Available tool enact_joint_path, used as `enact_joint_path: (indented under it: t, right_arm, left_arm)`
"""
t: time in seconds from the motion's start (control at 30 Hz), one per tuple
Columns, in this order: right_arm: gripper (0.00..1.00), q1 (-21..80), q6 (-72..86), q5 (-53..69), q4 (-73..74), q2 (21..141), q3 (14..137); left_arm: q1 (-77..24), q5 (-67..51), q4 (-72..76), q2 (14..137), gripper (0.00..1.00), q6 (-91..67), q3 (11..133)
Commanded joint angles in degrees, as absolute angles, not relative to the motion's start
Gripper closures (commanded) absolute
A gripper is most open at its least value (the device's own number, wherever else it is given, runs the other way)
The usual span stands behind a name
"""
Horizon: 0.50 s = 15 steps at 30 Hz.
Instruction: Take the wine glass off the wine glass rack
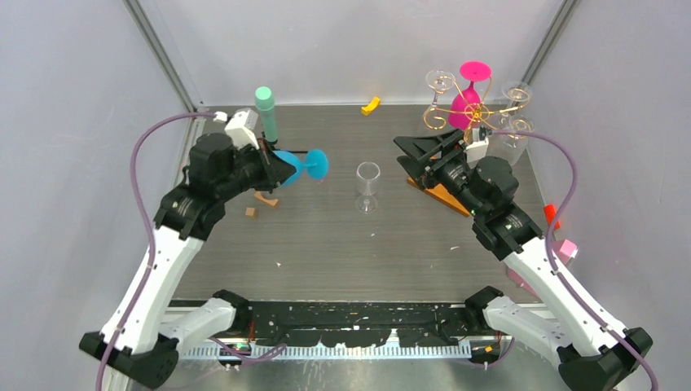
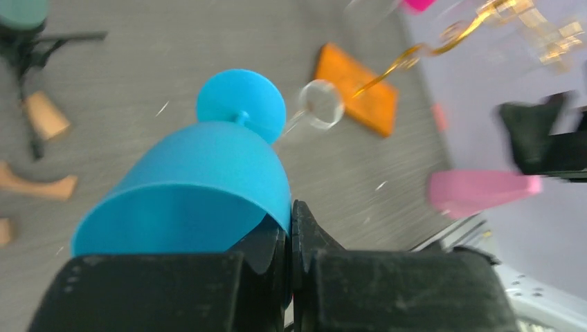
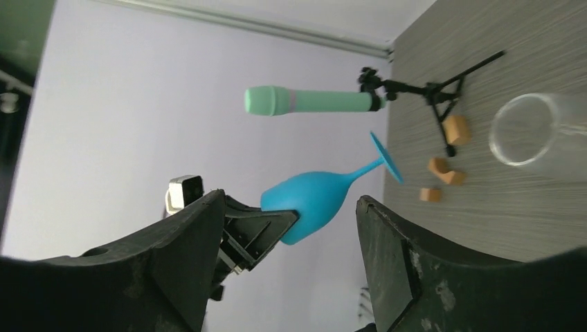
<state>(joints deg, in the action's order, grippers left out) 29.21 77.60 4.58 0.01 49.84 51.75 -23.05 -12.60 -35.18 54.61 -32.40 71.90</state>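
My left gripper (image 1: 279, 168) is shut on the rim of a blue wine glass (image 1: 314, 163) and holds it sideways above the table's left half, its foot pointing right. The left wrist view shows my jaws (image 2: 291, 232) pinching the bowl wall of the blue glass (image 2: 201, 180). The gold wire rack (image 1: 471, 112) stands at the back right on an orange-brown wooden base (image 1: 446, 197). A pink glass (image 1: 473, 75) and clear glasses (image 1: 440, 81) hang on it. A clear wine glass (image 1: 367, 186) stands upright mid-table. My right gripper (image 1: 411, 160) is open and empty, in front of the rack.
A black tripod with a mint-green cylinder (image 1: 266, 110) stands at the back left. Small wooden blocks (image 1: 265, 198) lie near it. A yellow piece (image 1: 371, 105) lies at the back edge. Red (image 1: 552, 213) and pink (image 1: 566, 248) items sit at the right edge.
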Motion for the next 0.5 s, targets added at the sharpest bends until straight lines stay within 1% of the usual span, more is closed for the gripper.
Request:
enact_joint_path:
  t: [0.0,0.13,0.3,0.47]
  right_arm:
    - [0.27,29.53,65.87,-2.74,13.17,48.7,56.51]
    - [0.27,29.53,63.52,-4.83,14.85,48.27,56.81]
    - [0.28,29.54,61.67,-6.26,16.53,48.02,56.99]
    - [0.28,29.53,59.46,-7.73,19.33,47.11,57.23]
  left_arm:
    - [-24.36,-4.37,-53.15,61.23,1.0,-22.42,79.18]
    - [-29.82,6.0,-59.69,68.95,1.0,-19.72,84.67]
    - [-35.05,6.7,-63.64,81.24,1.0,-18.63,91.17]
    - [-36.77,6.56,-65.69,93.21,1.0,-18.03,98.53]
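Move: The blue wine glass is already held by its bowl in the left fingers; bare table for it lies about 7 cm ahead, 5 cm right and some 35 cm below that hand. The clear wine glass stands about 7 cm ahead and 14 cm right of the left hand; the wooden arch lies roughly 8 cm ahead and 11 cm left. From the right hand, that bare patch is about 6 cm ahead, 14 cm left and 38 cm down. The blue wine glass is carried down some 12 cm towards the bare table beside the clear one, drifting a little forward and right, the left fingers still pinching its bowl wall. The left wrist rolls and tips down about 40 degrees, bringing the foot underneath. The empty, open right hand sinks about 6 cm and draws off to its right. ##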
